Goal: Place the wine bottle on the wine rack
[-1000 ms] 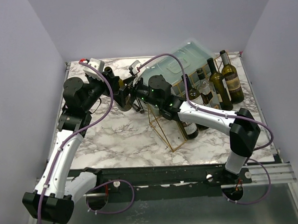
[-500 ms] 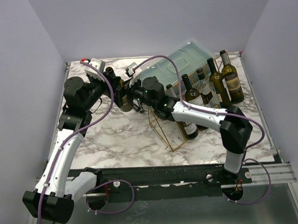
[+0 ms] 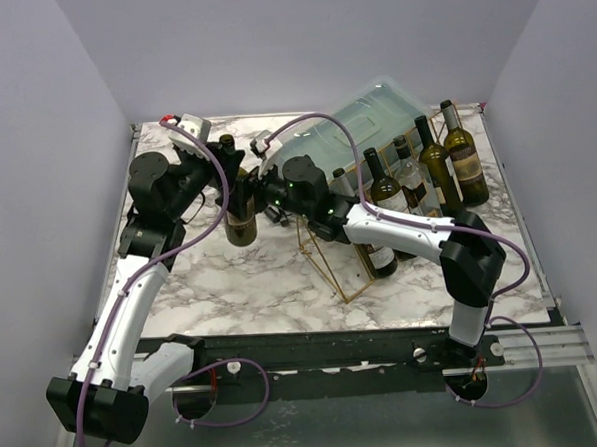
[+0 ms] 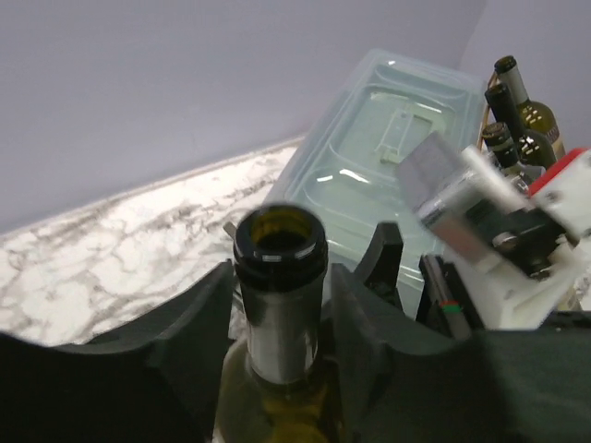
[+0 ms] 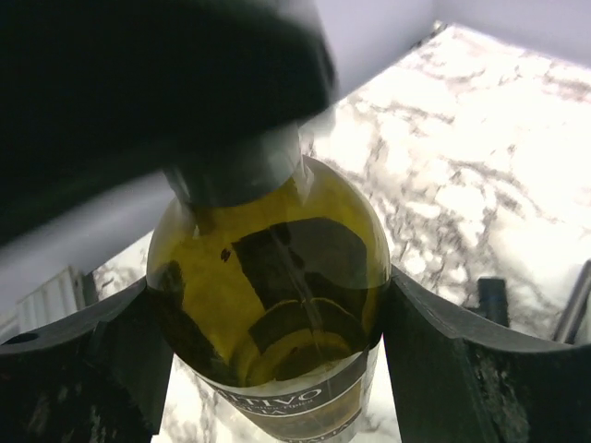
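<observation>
The wine bottle (image 3: 240,217) is olive-green glass with a dark label and an open mouth, and it stands roughly upright at the back left of the table. My left gripper (image 3: 227,170) straddles its neck (image 4: 280,286). The fingers (image 4: 189,323) sit very close, with a thin sliver of light beside the left one. My right gripper (image 3: 254,199) is shut on the bottle's body (image 5: 277,277), a finger pressed to each side. The wine rack (image 3: 332,260), a gold wire wedge, stands just right of the bottle.
A translucent bluish lidded box (image 3: 373,119) leans behind the rack and also shows in the upper right-middle of the left wrist view (image 4: 388,148). Several other bottles (image 3: 440,161) stand or lean at the back right, one (image 3: 380,214) inside the rack's frame. The table's left edge (image 3: 127,207) lies beside my left arm.
My right gripper has closed from wide open onto the bottle's body. The bottle has swung from a lean to nearly upright, with its lower half now showing. My left arm has barely shifted.
</observation>
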{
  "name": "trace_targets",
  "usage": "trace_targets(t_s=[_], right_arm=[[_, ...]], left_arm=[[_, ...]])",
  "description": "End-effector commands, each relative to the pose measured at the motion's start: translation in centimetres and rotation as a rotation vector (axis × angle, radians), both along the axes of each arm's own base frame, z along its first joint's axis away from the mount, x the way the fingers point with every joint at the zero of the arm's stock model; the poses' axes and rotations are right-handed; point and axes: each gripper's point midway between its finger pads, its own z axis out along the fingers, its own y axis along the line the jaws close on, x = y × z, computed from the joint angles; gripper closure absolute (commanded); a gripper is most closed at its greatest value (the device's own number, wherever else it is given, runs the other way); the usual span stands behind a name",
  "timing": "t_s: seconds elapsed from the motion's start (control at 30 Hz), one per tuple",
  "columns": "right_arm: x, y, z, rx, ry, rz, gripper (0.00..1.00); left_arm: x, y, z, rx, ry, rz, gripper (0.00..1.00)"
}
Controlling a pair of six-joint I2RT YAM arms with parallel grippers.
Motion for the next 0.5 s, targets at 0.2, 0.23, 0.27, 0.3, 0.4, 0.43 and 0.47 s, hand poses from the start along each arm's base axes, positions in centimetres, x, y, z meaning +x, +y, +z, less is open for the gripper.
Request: trace_targets(t_s=[0.2,0.23,0.27,0.3,0.4,0.43,0.47], right_arm=[[-4.0,-0.7,-0.7,0.039,0.15,0.132,1.0],[-4.5,-0.9,-0.7,0.046,0.157,0.144,0.99],[-4.9,-1.2,-0.5,0.058,0.161,0.155,0.99],[-5.4,-1.4,-0.4,0.068,0.167,0.166,1.0],[-6.8,-2.1,0.1,0.083,0.19,0.207,0.99],[-7.3,-2.3,0.3,0.083,0.201,0.223,0.99],[-8.0,-2.4,0.6,0.08,0.207,0.253,0.99]], left_arm=[[-1.2,-0.1,5.6,-0.052,-0.193,-0.017,0.18],[-1.2,0.1,5.5,-0.049,-0.195,-0.008,0.17],[-1.2,0.3,5.6,-0.047,-0.201,0.008,0.16],[-1.1,0.6,5.6,-0.046,-0.204,0.025,0.16],[-1.2,1.8,6.0,-0.053,-0.222,0.09,0.14],[-1.0,2.5,6.0,-0.059,-0.222,0.131,0.13],[-0.9,3.2,6.1,-0.067,-0.227,0.173,0.12]])
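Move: The left fingers are round the bottle's neck, with the bottle's middle about 10 cm below them. The right gripper already pinches the same bottle at the shoulder, its middle some 3 cm below. From the right gripper, the wine rack's free end slot is roughly 17 cm to the right, 3 cm back and 20 cm down. The nearest racked bottle is 24 cm right, level and 16 cm down; a black tool lies 10 cm ahead, 1 cm right, 27 cm down. Open the left gripper wide to let go of the bottle's neck and lift it nearly straight up about 4.5 cm. Meanwhile keep the right gripper's pinch on the shoulder and carry the bottle down some 8 cm and back 5 cm, easing right towards the free end of the rack, tipping its neck forward by about 15 degrees. ##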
